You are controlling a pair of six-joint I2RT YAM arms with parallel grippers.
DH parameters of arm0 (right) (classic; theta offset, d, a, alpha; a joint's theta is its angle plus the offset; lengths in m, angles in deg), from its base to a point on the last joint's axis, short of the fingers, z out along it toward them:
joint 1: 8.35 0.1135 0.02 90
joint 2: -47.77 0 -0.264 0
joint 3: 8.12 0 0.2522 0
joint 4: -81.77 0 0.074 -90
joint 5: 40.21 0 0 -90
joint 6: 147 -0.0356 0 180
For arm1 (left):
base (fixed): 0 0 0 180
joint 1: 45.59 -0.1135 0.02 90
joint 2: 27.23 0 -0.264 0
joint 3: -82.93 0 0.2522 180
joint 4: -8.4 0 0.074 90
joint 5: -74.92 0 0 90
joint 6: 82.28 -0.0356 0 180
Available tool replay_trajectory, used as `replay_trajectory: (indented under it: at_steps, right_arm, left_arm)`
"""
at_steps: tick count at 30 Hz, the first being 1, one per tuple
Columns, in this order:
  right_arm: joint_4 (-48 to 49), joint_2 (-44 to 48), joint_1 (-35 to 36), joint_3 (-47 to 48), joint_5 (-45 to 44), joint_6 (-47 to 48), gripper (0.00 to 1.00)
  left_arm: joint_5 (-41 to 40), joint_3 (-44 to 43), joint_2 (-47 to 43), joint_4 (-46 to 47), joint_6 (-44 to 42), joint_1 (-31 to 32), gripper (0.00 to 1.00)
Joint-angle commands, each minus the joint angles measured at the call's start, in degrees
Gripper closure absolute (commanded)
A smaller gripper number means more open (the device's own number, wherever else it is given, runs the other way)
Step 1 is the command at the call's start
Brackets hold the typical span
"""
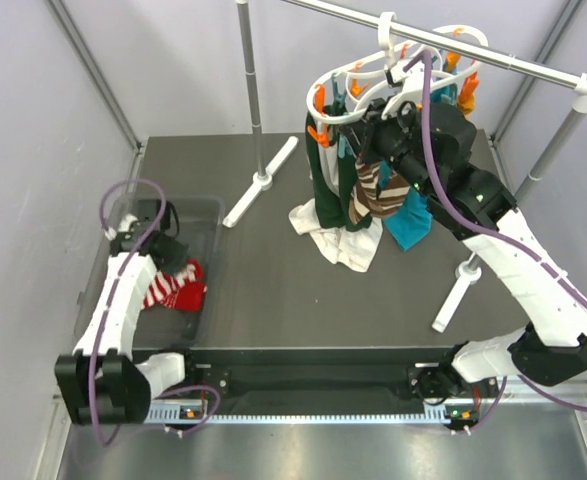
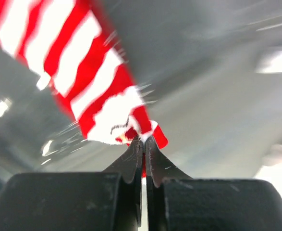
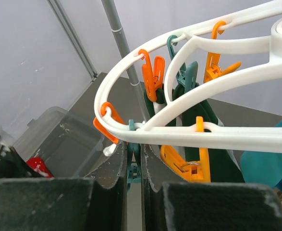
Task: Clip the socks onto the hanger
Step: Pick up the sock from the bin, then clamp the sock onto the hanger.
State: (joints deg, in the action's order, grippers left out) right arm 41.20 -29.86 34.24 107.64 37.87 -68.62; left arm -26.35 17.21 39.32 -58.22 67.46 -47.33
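Note:
My left gripper is down in the clear bin and shut on a red-and-white striped sock. In the left wrist view the fingertips pinch an edge of that sock, which stretches up and left. The white oval hanger hangs by its hook from the rail. Dark green, brown-and-cream striped and teal socks hang from it. My right gripper is up at the hanger's ring, its jaws shut on a teal clip. Orange clips dangle beside it.
The clear bin stands at the table's left; it also shows in the right wrist view. The grey metal rail rests on two poles with white feet. A cream sock end touches the table under the hanger.

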Motion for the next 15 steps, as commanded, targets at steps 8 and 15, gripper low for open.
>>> replay_trajectory:
  at_steps: [8,15]
  right_arm:
    - [-4.3,0.9,0.1,-0.4,1.9,-0.2,1.00]
    - [-4.7,0.4,0.1,0.4,2.2,-0.1,1.00]
  left_arm:
    - [7.2,-16.7,-14.7,10.2,-13.3,-0.2,1.00]
    - [47.1,-9.0,-9.5,42.3,2.5,0.5,1.00]
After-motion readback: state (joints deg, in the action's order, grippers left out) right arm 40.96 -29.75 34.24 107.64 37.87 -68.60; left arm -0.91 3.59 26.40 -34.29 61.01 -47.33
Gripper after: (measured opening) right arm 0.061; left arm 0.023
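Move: The striped sock is already pinched in my left hand. It goes to the teal clip on the white hanger, which lies about 8 cm ahead, 35 cm to the right and 36 cm above. An orange clip hangs some 5 cm left of the teal clip, and the dark green sock some 5 cm beyond it and 12 cm lower. The red snowflake sock lies about 3 cm back from my left hand and 9 cm below. The teal clip sits in my right hand's fingers. With my left fingers still shut on the striped sock's end, I lift fast out of the bin, about 23 cm up, at first nearly straight. Then I swing over to the right and forward, some 7 cm each way, towards the clip my right hand keeps holding still. Meanwhile my wrist tips the fingers up from pointing down by about 50 degrees and turns clockwise. ##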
